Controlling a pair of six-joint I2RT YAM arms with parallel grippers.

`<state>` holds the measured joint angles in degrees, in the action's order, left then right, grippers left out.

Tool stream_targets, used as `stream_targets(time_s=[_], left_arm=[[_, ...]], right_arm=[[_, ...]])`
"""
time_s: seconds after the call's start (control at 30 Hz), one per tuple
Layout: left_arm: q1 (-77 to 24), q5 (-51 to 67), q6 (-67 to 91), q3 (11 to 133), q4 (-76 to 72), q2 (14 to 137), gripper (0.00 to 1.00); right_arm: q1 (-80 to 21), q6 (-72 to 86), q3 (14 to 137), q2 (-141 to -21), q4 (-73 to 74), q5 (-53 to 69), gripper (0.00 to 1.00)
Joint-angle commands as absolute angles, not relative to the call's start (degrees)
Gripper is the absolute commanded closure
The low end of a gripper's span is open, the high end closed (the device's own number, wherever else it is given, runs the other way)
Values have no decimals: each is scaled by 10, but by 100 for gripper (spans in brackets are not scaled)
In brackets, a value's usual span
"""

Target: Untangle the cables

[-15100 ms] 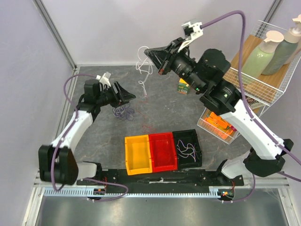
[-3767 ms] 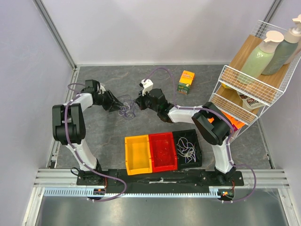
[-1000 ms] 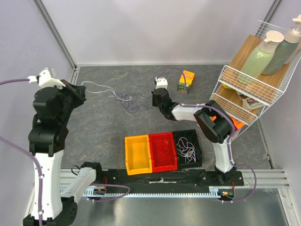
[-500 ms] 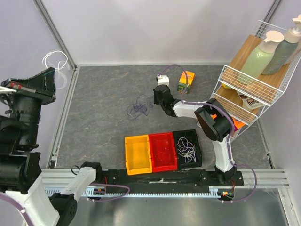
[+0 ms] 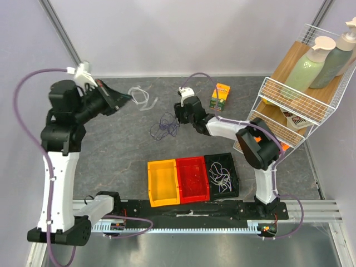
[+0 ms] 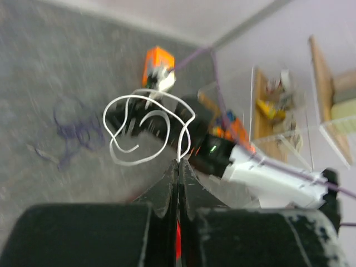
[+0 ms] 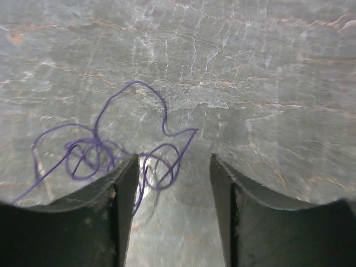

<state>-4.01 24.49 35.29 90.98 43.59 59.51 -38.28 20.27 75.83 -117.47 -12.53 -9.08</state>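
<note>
My left gripper (image 5: 127,98) is raised at the back left, shut on a white cable (image 5: 139,95). In the left wrist view the pinched tips (image 6: 179,164) hold that white cable (image 6: 146,127), which hangs in loose loops above the table. A purple cable (image 5: 164,125) lies tangled on the grey table. My right gripper (image 5: 176,119) is right beside it, low and open. In the right wrist view the purple cable (image 7: 105,154) lies mostly by the left finger, with one loop between the open tips (image 7: 173,167); neither pad grips it. White cables (image 5: 221,173) lie in the black bin.
Yellow (image 5: 163,182), red (image 5: 193,179) and black (image 5: 233,178) bins stand in a row at the near edge. An orange box (image 5: 221,95) stands behind the right arm. A wire rack (image 5: 289,105) with two bottles is at the right. Walls close the back and left.
My right gripper has opened and let go of the purple cable. The left arm has swung in from the far left toward the table, still carrying the white cable.
</note>
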Motion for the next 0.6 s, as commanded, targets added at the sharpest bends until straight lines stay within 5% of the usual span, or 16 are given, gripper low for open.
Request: stream_targets(time_s=[0.0, 0.1, 0.57], left_arm=[[-52, 402, 366, 807, 395, 553, 98], [-110, 414, 400, 706, 338, 528, 98], [-561, 212, 469, 639, 167, 662, 98]], right_arm=[[-383, 154, 728, -1015, -105, -85, 32], [-383, 130, 659, -933, -131, -126, 19], [-381, 48, 505, -629, -192, -209, 16]])
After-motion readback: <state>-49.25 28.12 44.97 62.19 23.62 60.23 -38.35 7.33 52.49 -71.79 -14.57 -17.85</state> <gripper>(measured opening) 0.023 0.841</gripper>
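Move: The left hand holds the white cable high up; the black bin it is carried to, with white cable already inside, lies about 32 cm to its right, 12 cm back and 42 cm below, the red bin some 20 cm right and the yellow one 10 cm right, both equally far back and low. The open right hand has the purple cable about 5 cm to its left, 2 cm back and 6 cm below, and the yellow-orange box roughly 17 cm right, 8 cm farther out. The left hand keeps the white cable pinched in its shut fingers and swings it towards the black bin, dropping first and then sweeping right and back over the bins, about 20 cm right and 14 cm each back and down, while the wrist turns some 45 degrees clockwise and tips a little downward. Meanwhile the right hand, already off the purple cable, opens wider and rises about 20 cm away from it, drawing off to its right and back as its fingers tilt up by some 25 degrees. ##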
